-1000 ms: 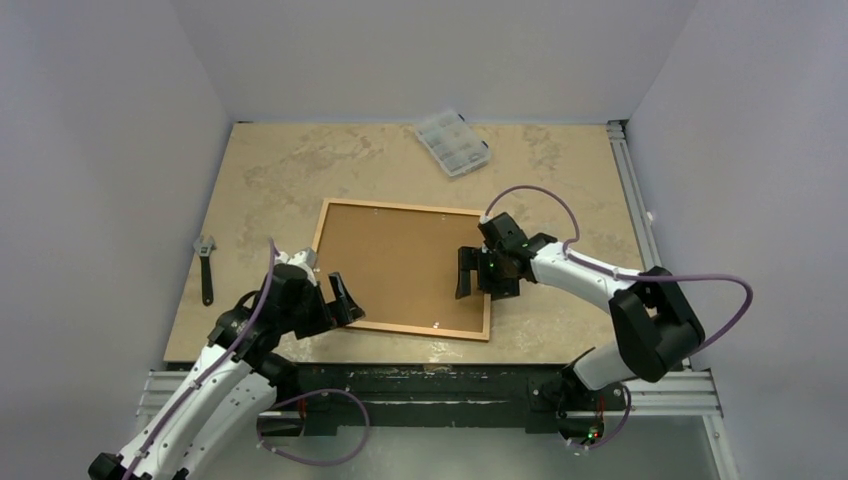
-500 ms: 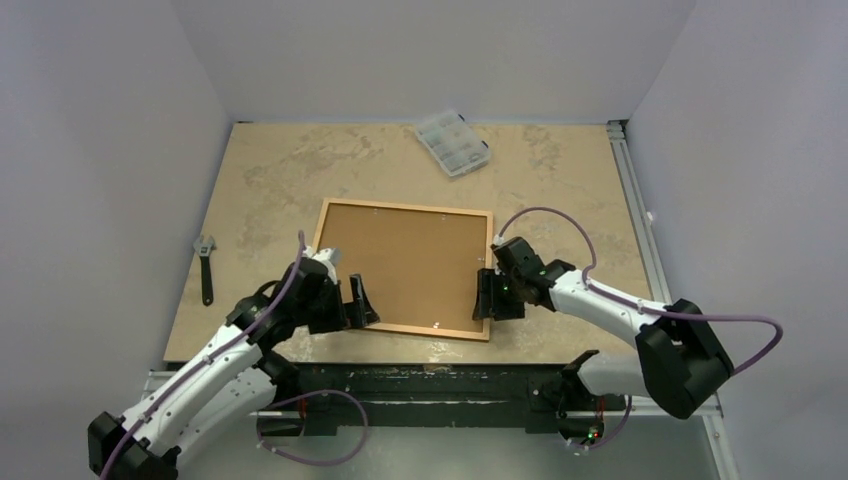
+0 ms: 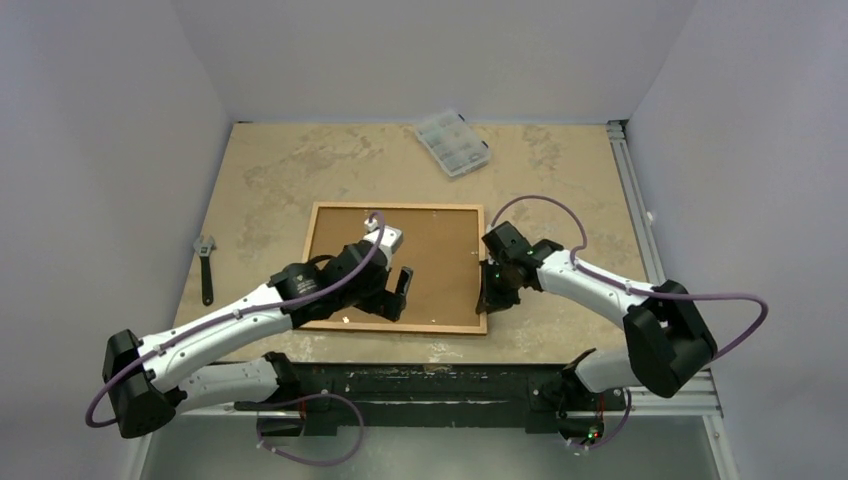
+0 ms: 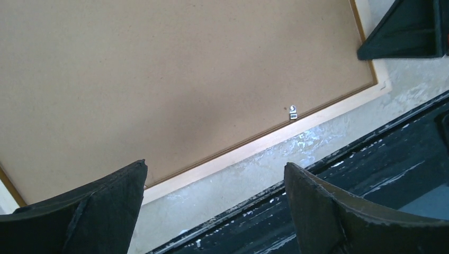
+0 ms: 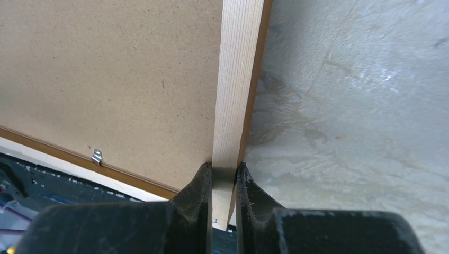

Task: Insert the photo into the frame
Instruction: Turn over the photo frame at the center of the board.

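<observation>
The frame point(image 3: 430, 207) lies back up on the table, and the brown backing board point(image 3: 440, 260) fills it. The photo is hidden or out of view. My right gripper point(image 3: 487, 300) is shut on the frame's right rail point(image 5: 238, 74) close to the near right corner, with one finger on each side of the pale wood. My left gripper point(image 3: 398, 297) hangs open over the near part of the board. In the left wrist view its wide-apart fingers point(image 4: 215, 164) straddle the near rail point(image 4: 254, 145) and hold nothing.
A clear plastic compartment box point(image 3: 452, 142) sits at the back of the table. A wrench point(image 3: 205, 268) lies near the left edge. A small metal clip point(image 4: 292, 111) sits on the board's near edge. The black mounting rail point(image 3: 430, 380) runs along the near side.
My right gripper has closed on the frame's right rail. My left arm has swung right, from the frame's near left corner to above the board. The frame has shifted slightly left.
</observation>
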### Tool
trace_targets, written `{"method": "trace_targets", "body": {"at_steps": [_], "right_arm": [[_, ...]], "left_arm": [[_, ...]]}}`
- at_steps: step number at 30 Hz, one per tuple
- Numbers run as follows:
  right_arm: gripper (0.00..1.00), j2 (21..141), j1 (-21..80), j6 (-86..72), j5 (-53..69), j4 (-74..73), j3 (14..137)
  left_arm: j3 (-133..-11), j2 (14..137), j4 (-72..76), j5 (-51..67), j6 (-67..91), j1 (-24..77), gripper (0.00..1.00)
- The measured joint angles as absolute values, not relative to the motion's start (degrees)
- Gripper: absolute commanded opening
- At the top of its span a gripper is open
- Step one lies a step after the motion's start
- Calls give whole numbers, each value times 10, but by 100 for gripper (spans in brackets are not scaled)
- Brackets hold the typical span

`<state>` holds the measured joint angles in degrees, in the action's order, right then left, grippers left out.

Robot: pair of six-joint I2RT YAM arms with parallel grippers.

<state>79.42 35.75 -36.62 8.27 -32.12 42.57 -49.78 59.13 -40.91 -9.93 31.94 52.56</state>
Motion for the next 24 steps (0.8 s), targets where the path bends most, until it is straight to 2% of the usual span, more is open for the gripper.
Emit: {"method": "trace_targets", "body": {"at_steps": [10,19,24], "right_arm": [[0,791,357,-354,62,-446,595],[0,790,357,-352,63,-494,637],[0,782,357,-352,70,-511,652]], "left_arm": [[-524,629,-394,-263,218,701,98],[-550,735,-389,-399,192,803,97],[-576,795,-408,-453,197,831,86]]}}
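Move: The left hand, open, hovers about 11 cm above the frame; the middle of the frame's near rail lies some 6 cm back and 2 cm left of it. On that rail, the right clip is about 5 cm back and 7 cm right, the near-right corner 6 cm back and 15 cm right. The right hand already pinches the right rail: frame centre 7 cm ahead and 16 cm left, near-right corner 5 cm back, all about level. Keeping its pinch on the right rail close to the near-right corner, the right hand lifts it about 10 cm, drifting some 3 cm forward early on. The left hand, still wide open, sweeps about 6 cm right and a little back to the near rail, rolling clockwise while its fingers swing to point more forward, some 45 degrees in all; no grip yet. ##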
